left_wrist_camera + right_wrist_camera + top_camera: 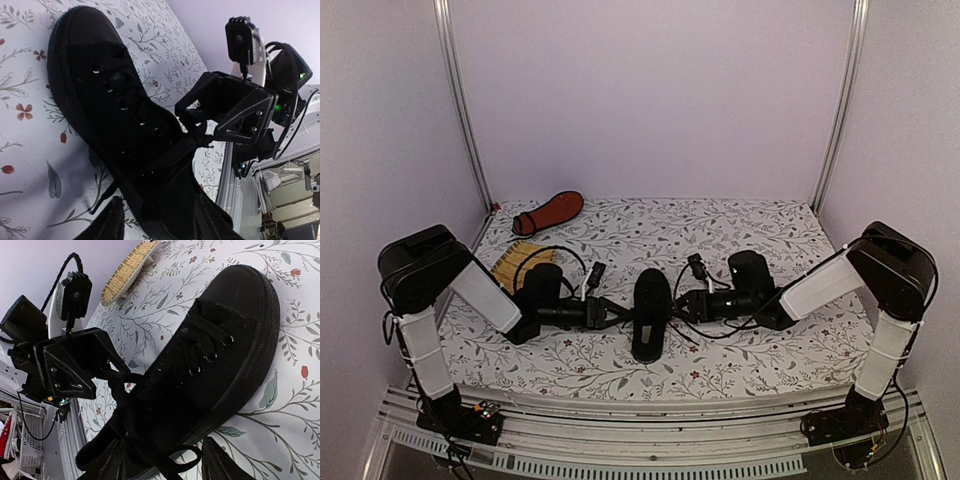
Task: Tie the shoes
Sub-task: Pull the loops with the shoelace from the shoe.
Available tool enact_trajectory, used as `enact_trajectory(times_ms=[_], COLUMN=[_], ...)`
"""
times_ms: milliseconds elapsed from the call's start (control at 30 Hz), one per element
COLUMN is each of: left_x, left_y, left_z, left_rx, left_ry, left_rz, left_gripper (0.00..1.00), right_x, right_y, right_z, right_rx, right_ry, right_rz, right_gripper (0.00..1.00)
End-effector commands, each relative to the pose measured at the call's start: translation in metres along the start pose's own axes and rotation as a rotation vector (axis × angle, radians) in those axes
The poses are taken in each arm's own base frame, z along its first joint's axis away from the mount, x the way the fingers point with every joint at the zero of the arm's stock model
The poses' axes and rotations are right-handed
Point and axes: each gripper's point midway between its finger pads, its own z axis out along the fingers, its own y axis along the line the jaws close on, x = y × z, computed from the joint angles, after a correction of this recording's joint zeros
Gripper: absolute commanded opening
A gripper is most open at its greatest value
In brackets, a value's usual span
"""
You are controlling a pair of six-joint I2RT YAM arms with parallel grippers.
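Note:
One black shoe [652,290] lies in the middle of the table, toe pointing away. My left gripper [618,313] comes at its laced part from the left, my right gripper [682,305] from the right. In the left wrist view the shoe [110,100] fills the frame. My left gripper [165,225] is open, its jaws around a lace loop above the shoe. A taut lace [175,150] runs up to the right gripper's fingertips [197,125]. In the right wrist view my right gripper [164,462] is open too, with a lace loop [197,460] between its jaws. The other shoe [548,212] lies sole-up at the back left.
A yellow woven mat [515,262] lies just behind the left arm, and it shows at the top of the right wrist view [127,270]. White walls and metal rails [460,110] close in the floral tablecloth [750,235] on three sides.

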Motion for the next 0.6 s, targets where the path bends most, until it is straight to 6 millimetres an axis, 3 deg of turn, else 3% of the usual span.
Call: enact_trajectory(times_ms=[0, 133, 267, 567], left_x=[-0.006, -0.008, -0.008, -0.007], left_y=[-0.019, -0.019, -0.014, 0.016], left_z=[0.010, 0.010, 0.007, -0.007], left_rx=[0.084, 0.083, 0.062, -0.066], left_ry=[-0.008, -0.018, -0.035, -0.104], left_rz=[0.035, 0.035, 0.024, -0.073], left_gripper=[0.40, 0.22, 0.02, 0.00], right_x=[-0.008, -0.010, -0.012, -0.013], right_y=[0.010, 0.012, 0.011, -0.021], right_z=[0.007, 0.007, 0.006, -0.009], right_rx=[-0.068, -0.074, -0.064, 0.086], right_ry=[-0.002, -0.004, -0.009, -0.053], right_rz=[-0.034, -0.049, -0.056, -0.008], right_gripper=[0.48, 0.30, 0.04, 0.02])
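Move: The left hand's open fingers already straddle the shoelace loop on the shoe's left, its middle about 1 cm to the hand's right and 1 cm lower; the shoe's middle is level ahead-wise, some 5 cm to the right and 3 cm below. From the right hand its loop lies about 1 cm left and 1 cm down, the shoe 5 cm left, 1 cm back and 4 cm below, and a loose lace end roughly 5 cm back, 1 cm right and 5 cm below. Inward first, both hands ease about 1 cm towards the shoe from either side, the left also rising slightly, while their half-open fingers shut fully and pinch the two shoelace loops. Then both turn back outwards, holding on: the left goes roughly 1 cm left and sinks 1 cm, the right goes nearly 1 cm right and as far forward. ##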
